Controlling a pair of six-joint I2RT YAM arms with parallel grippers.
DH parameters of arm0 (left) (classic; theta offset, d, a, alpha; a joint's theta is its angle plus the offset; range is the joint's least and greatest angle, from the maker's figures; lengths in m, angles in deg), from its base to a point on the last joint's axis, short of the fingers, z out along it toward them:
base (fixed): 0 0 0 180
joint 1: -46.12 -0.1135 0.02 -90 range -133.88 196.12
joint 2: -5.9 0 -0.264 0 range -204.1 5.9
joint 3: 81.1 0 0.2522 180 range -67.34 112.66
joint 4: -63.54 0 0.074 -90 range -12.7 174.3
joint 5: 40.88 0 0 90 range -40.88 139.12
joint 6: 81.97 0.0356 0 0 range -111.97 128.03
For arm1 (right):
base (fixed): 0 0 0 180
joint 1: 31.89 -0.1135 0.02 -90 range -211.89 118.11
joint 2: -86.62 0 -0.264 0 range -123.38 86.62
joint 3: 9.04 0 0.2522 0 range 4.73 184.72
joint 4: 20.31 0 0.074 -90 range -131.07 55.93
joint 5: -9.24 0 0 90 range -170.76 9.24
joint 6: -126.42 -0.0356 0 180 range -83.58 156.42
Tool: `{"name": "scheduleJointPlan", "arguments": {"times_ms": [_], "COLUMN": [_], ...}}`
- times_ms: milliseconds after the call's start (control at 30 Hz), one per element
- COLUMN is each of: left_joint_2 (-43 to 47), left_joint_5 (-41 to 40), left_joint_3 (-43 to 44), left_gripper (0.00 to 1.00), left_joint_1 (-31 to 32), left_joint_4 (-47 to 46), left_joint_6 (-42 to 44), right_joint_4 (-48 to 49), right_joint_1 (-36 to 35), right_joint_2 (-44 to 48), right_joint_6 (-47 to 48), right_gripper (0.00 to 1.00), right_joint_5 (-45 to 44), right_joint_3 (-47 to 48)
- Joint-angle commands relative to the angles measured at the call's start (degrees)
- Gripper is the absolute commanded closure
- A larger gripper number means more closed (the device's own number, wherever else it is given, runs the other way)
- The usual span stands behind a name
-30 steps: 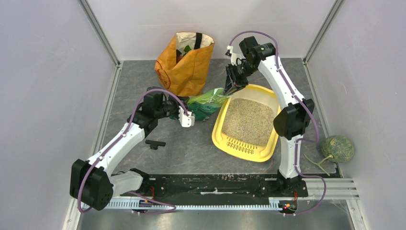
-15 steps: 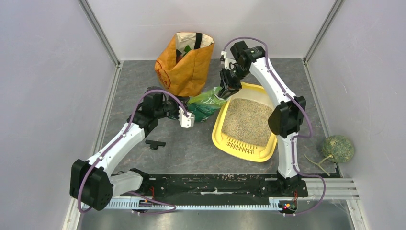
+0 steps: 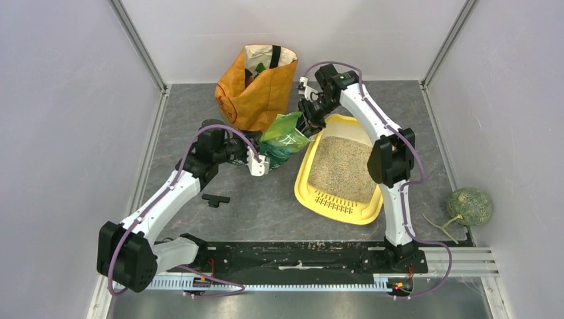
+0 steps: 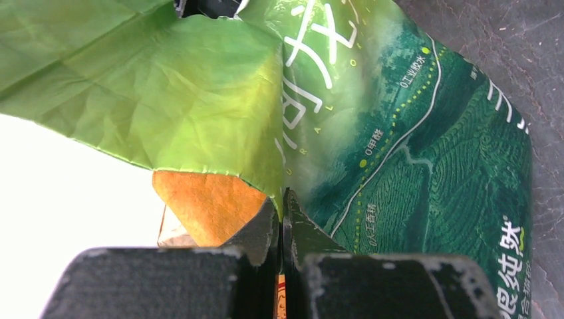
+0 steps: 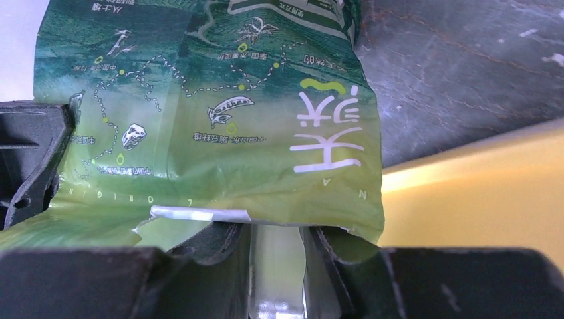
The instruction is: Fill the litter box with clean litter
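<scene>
The yellow litter box (image 3: 301, 184) lies right of centre, its floor covered with beige clean litter (image 3: 344, 167). The green litter bag (image 3: 284, 139) stands tilted just left of the box's far corner, held between both grippers. My left gripper (image 3: 263, 161) is shut on the bag's side edge; the left wrist view shows the jaws (image 4: 282, 203) pinching green film (image 4: 399, 133). My right gripper (image 3: 308, 122) is shut on the bag's torn top edge (image 5: 199, 214), with silvery lining between the fingers. The box's yellow wall (image 5: 479, 206) shows beside it.
An orange shopping bag (image 3: 256, 90) stands at the back, right behind the green bag. A small black part (image 3: 215, 199) lies on the mat near the left arm. A green melon (image 3: 469, 206) sits at the right edge. Walls enclose three sides.
My right gripper has moved left and away from the box's far corner, lowering the bag's top. The left arm has stayed put.
</scene>
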Motion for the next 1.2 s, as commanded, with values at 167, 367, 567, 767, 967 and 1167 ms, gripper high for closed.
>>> {"name": "scheduleJointPlan", "arguments": {"times_ms": [167, 367, 567, 767, 967, 1167], "left_joint_2": [1.3, 2.3, 3.5, 4.7, 3.8, 2.4], "left_joint_5": [1.9, -0.6, -2.4, -2.5, -2.0, -0.4], "left_joint_3": [4.5, 5.6, 5.5, 4.4, 5.1, 5.2], "left_gripper": [0.98, 0.98, 0.98, 0.98, 0.98, 0.98], "left_joint_1": [0.5, 0.3, -0.8, -1.6, -2.1, -2.3], "left_joint_4": [-7.8, -3.7, -1.1, -0.4, -1.8, -4.5], "left_joint_6": [3.5, 3.3, 3.3, 3.4, 2.2, 0.5], "right_joint_4": [27.6, 65.7, 110.0, 88.2, 66.2, 61.9], "right_joint_1": [-0.3, 1.1, 1.8, 2.7, 5.4, 8.7], "right_joint_2": [2.3, 8.2, 9.6, 14.4, 18.1, 21.3], "right_joint_6": [-12.1, -37.3, -71.1, -56.7, -42.1, -37.6], "right_gripper": [1.0, 1.0, 1.0, 1.0, 1.0, 1.0], "right_joint_5": [22.9, 29.6, 32.2, 30.3, 29.0, 31.5], "right_joint_3": [-12.9, -26.4, -37.4, -38.4, -37.2, -40.7]}}
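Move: The litter bag, tipped towards the box with its mouth already around the right hand's clear scoop, has its middle about 9 cm left of that hand, 4 cm back and 8 cm below. From the same hand the litter box lies some 13 cm right, 11 back and 15 below, the orange tote about 17 left and 12 ahead. From the left hand, still pinching the bag's rim, the bag's middle is roughly 7 cm right, 2 back and 10 below. The clear scoop is driven farther into the litter bag as the right hand goes about 5 cm left, 2 down and some 3 forward, its fingers swinging up from a steep slant to nearly level; then that hand lifts about 7 cm and draws back right by 5, keeping its grip. The left hand keeps the rim pinched and shifts 2 to 3 cm left, rising slightly. ##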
